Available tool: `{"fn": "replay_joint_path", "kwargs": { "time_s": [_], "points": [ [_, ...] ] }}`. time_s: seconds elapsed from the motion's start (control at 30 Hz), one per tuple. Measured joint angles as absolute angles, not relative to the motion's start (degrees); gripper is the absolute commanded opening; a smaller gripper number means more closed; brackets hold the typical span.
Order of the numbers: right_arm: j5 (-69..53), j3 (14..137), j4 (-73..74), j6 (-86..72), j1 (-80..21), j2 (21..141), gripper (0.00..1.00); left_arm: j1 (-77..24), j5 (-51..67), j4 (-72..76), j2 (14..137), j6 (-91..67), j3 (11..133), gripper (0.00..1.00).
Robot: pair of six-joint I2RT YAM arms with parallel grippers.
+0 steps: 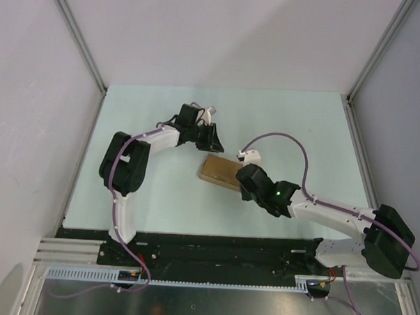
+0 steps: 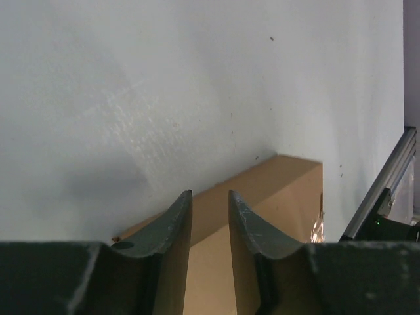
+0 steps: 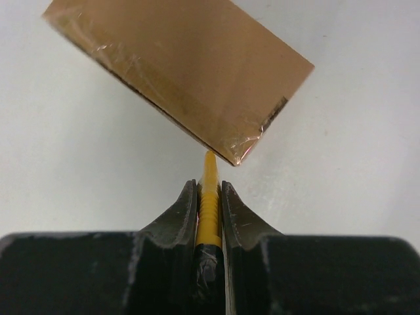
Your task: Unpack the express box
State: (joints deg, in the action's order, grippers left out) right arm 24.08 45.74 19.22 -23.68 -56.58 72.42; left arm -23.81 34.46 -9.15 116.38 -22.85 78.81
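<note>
The express box is a flat brown carton lying in the middle of the table. Shiny clear tape runs along its edges. My right gripper is shut on a yellow-and-black utility knife, whose yellow tip points at the box's near edge, close to a taped corner. In the top view the right gripper sits at the box's right end. My left gripper hovers at the box's far side. Its jaws stand a narrow gap apart with nothing between them, and the box lies beneath them.
The pale green table is enclosed by white walls, with aluminium posts at the back corners. One post shows at the right of the left wrist view. A black base rail runs along the near edge.
</note>
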Motion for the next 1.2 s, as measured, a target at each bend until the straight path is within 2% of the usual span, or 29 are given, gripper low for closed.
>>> {"fn": "replay_joint_path", "kwargs": {
  "time_s": [0.47, 0.87, 1.2],
  "points": [
    [27.2, 45.3, 10.7, -25.5, -44.6, 78.5, 0.00, -23.7, 37.8, -8.3, 112.7, -22.4, 68.1, 0.32],
    [19.4, 49.2, -4.3, -21.4, -39.5, 89.1, 0.00, -26.1, 37.9, -8.8, 102.2, -22.4, 57.7, 0.31],
    [21.1, 52.3, -2.8, -20.3, -38.5, 90.4, 0.00, -26.2, 25.7, -9.6, 92.9, -23.1, 56.4, 0.32]
  ]
}}
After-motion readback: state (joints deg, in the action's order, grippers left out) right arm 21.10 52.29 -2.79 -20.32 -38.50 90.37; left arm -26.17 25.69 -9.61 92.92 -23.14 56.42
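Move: The express box lies crosswise between the hands. From the left hand's point its middle is about 8 cm back, 3 cm to the right and 4 cm lower. From the right hand, which holds the cutter at the box's near right corner, it is roughly 9 cm ahead, 8 cm to the left and 8 cm below. Left hand sweeps back some 10 cm, right hand with cutter forward about 14 cm, pushing the box counter-clockwise. ##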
